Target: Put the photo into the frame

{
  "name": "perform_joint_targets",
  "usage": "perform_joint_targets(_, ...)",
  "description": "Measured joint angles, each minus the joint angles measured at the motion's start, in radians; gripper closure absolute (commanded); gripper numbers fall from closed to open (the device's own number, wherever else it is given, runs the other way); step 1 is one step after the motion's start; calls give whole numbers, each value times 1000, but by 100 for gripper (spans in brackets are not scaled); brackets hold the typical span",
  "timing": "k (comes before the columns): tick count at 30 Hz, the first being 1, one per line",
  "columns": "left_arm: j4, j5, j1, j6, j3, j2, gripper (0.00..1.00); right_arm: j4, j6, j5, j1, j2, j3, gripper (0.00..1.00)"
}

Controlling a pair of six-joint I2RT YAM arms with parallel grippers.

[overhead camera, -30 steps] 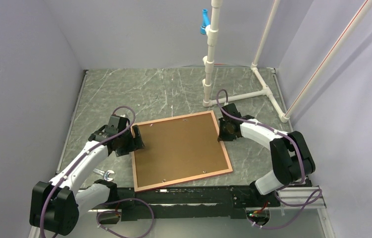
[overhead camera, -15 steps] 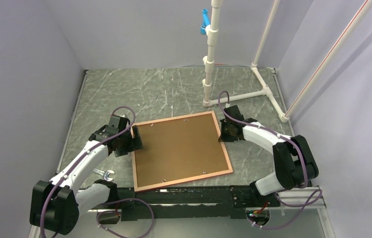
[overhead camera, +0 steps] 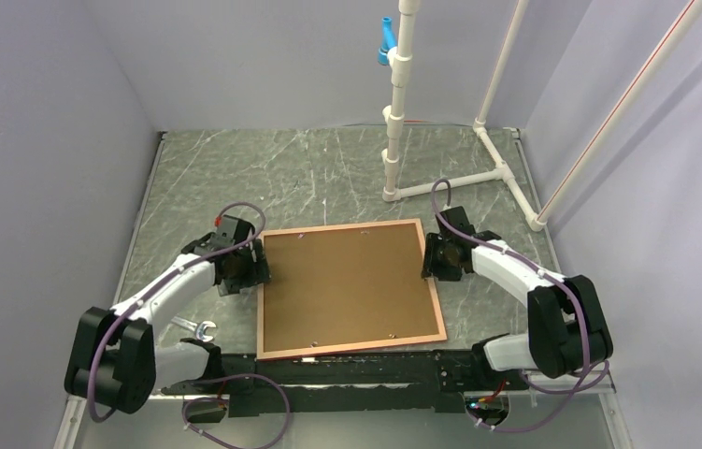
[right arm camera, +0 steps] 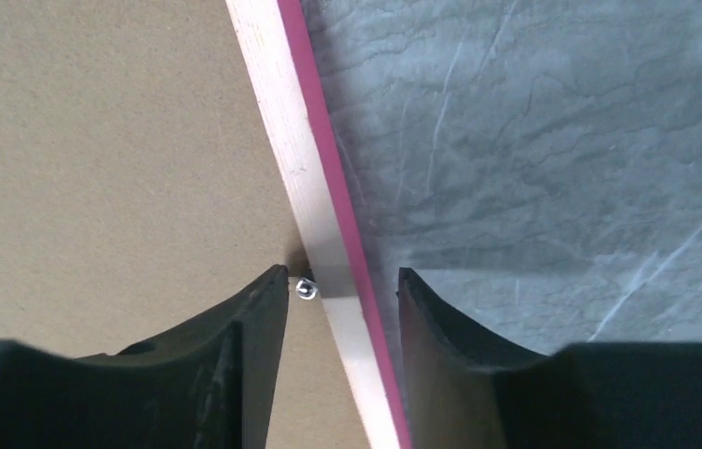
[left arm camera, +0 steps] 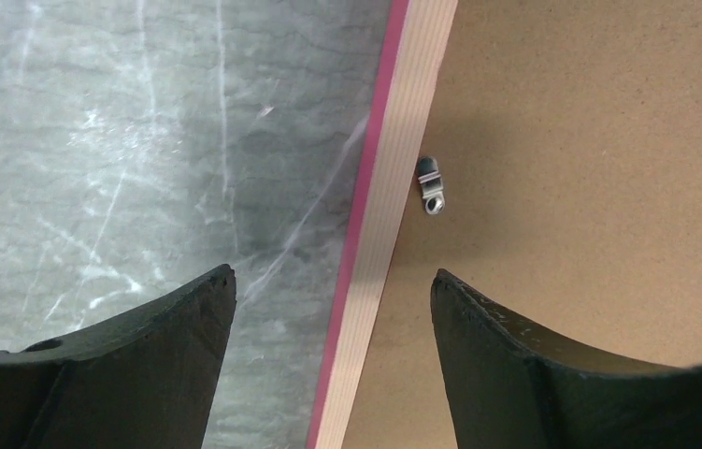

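The frame [overhead camera: 342, 227] lies face down on the marbled table, its salmon border around a brown backing board [overhead camera: 347, 285]. The photo is hidden. My left gripper [overhead camera: 255, 267] is at the frame's left edge. In the left wrist view it [left arm camera: 333, 273] stands open astride the rail [left arm camera: 403, 150], just below a small metal clip [left arm camera: 431, 183]. My right gripper [overhead camera: 431, 257] is at the right edge. In the right wrist view it [right arm camera: 342, 271] is open more narrowly, one finger over the board by a clip [right arm camera: 307, 289], the other just outside the rail [right arm camera: 281, 122].
A white pipe stand [overhead camera: 393, 140] with a blue clamp [overhead camera: 386, 39] rises behind the frame, its foot pipes reaching to the right wall. A metal wrench [overhead camera: 199, 327] lies near the left arm's base. A black rail [overhead camera: 347, 374] runs along the near edge.
The frame has turned clockwise and now sits squarer to the table. Both grippers moved with its edges. The right jaws closed, then parted again.
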Motion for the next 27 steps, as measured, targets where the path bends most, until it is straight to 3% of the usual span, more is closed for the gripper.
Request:
perform_joint_targets(5,64,-4,-31,-10,0,71,24,-12,0,2,-6,-19,-10,34)
perform_joint_targets(18,135,-48,-43,-34,70,202,39,-14,-1,-49,-7,-48,-13,31)
perform_joint_targets(27,170,-51,-45,-33,116,264,66,-14,-2,-68,-7,-48,-13,31)
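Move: The frame's left rail runs under the left hand; the stretch aimed at, with the side clip on its inner edge, lies about 5 cm ahead, 2 to 3 cm right and 3 cm below. At that same depth, the far-left corner is some 14 cm ahead and 2 cm right, the far clip about 13 cm ahead and 10 cm right. The right rail and right clip sit 1 cm below the right hand, the rail centred and the clip 1 cm left, both level fore and aft. Left hand sinks while reaching some 5 cm forward, half-closing astride left rail; right hand opens wider astride right rail. ##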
